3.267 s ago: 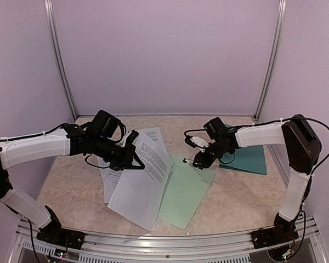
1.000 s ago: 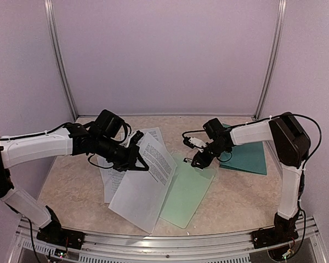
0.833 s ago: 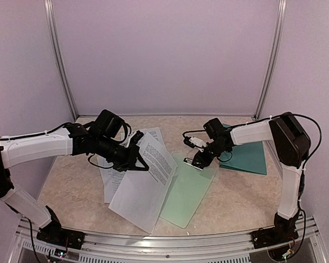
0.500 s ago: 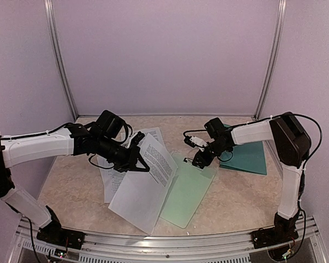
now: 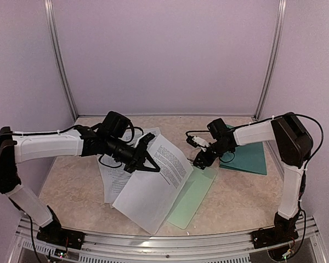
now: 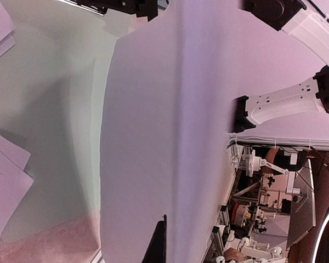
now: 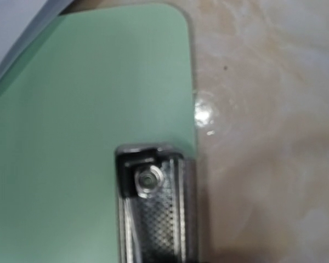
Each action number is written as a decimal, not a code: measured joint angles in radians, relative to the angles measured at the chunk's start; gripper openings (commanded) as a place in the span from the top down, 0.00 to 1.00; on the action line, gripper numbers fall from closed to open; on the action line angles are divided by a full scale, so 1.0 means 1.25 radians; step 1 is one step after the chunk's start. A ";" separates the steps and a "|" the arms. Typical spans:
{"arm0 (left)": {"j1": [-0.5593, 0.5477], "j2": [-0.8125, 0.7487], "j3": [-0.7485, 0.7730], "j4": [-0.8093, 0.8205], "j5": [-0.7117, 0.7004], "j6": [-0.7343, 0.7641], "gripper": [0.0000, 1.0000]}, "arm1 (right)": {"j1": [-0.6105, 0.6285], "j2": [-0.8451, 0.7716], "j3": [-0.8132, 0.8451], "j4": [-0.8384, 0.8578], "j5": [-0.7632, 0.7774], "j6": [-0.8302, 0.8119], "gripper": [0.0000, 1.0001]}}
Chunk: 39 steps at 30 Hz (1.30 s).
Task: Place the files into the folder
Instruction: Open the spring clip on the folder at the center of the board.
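Observation:
My left gripper is shut on the upper edge of one of the files, a white printed sheet. That sheet hangs tilted, its lower end resting on the table. It covers the middle of the left wrist view, where one dark fingertip shows against it. More files lie flat under the left arm. The dark teal folder lies flat at the right rear. My right gripper is away from the folder. It is shut on the top edge of a pale mint clipboard, with one finger on top.
The clipboard lies diagonally mid-table, its left part covered by the held sheet. Beige marbled tabletop shows beside it. Enclosure walls stand on three sides, and a metal rail runs along the near edge.
The left arm has carried its sheet rightwards, so it now overlaps the clipboard. The right gripper has narrowed onto the clipboard's top edge and stayed in place.

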 measured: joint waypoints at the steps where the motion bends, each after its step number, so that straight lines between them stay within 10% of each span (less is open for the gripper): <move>1: 0.000 0.012 0.000 0.018 0.016 -0.011 1.00 | -0.002 -0.001 -0.001 0.000 -0.005 0.003 1.00; 12: 0.023 0.219 0.034 0.155 0.138 -0.098 1.00 | -0.007 -0.001 -0.004 -0.001 -0.021 0.026 1.00; 39: 0.082 0.519 0.231 0.012 0.149 -0.004 1.00 | -0.012 -0.001 0.016 -0.061 -0.037 0.045 1.00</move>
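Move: Held shut on the paper stack, the left hand hangs high: the middle of the green folder lies about level with it, some 12 cm to its right and 17 cm below. The clip is some 15 cm ahead and 17 cm right of that hand, with loose pages about 12 cm ahead and 12 cm left. For the right hand, the clip is right between its fingertips; the teal folder lies roughly 8 cm ahead and 21 cm right. The right fingers keep their pinch on the clip, easing back barely 1 cm with a slight tilt. Still gripping the stack by its left side, the left hand lowers it about 15 cm onto the green folder, drifting right at first, then some 7 cm forward towards the clip; its wrist turns about 20 degrees and it stops low. ##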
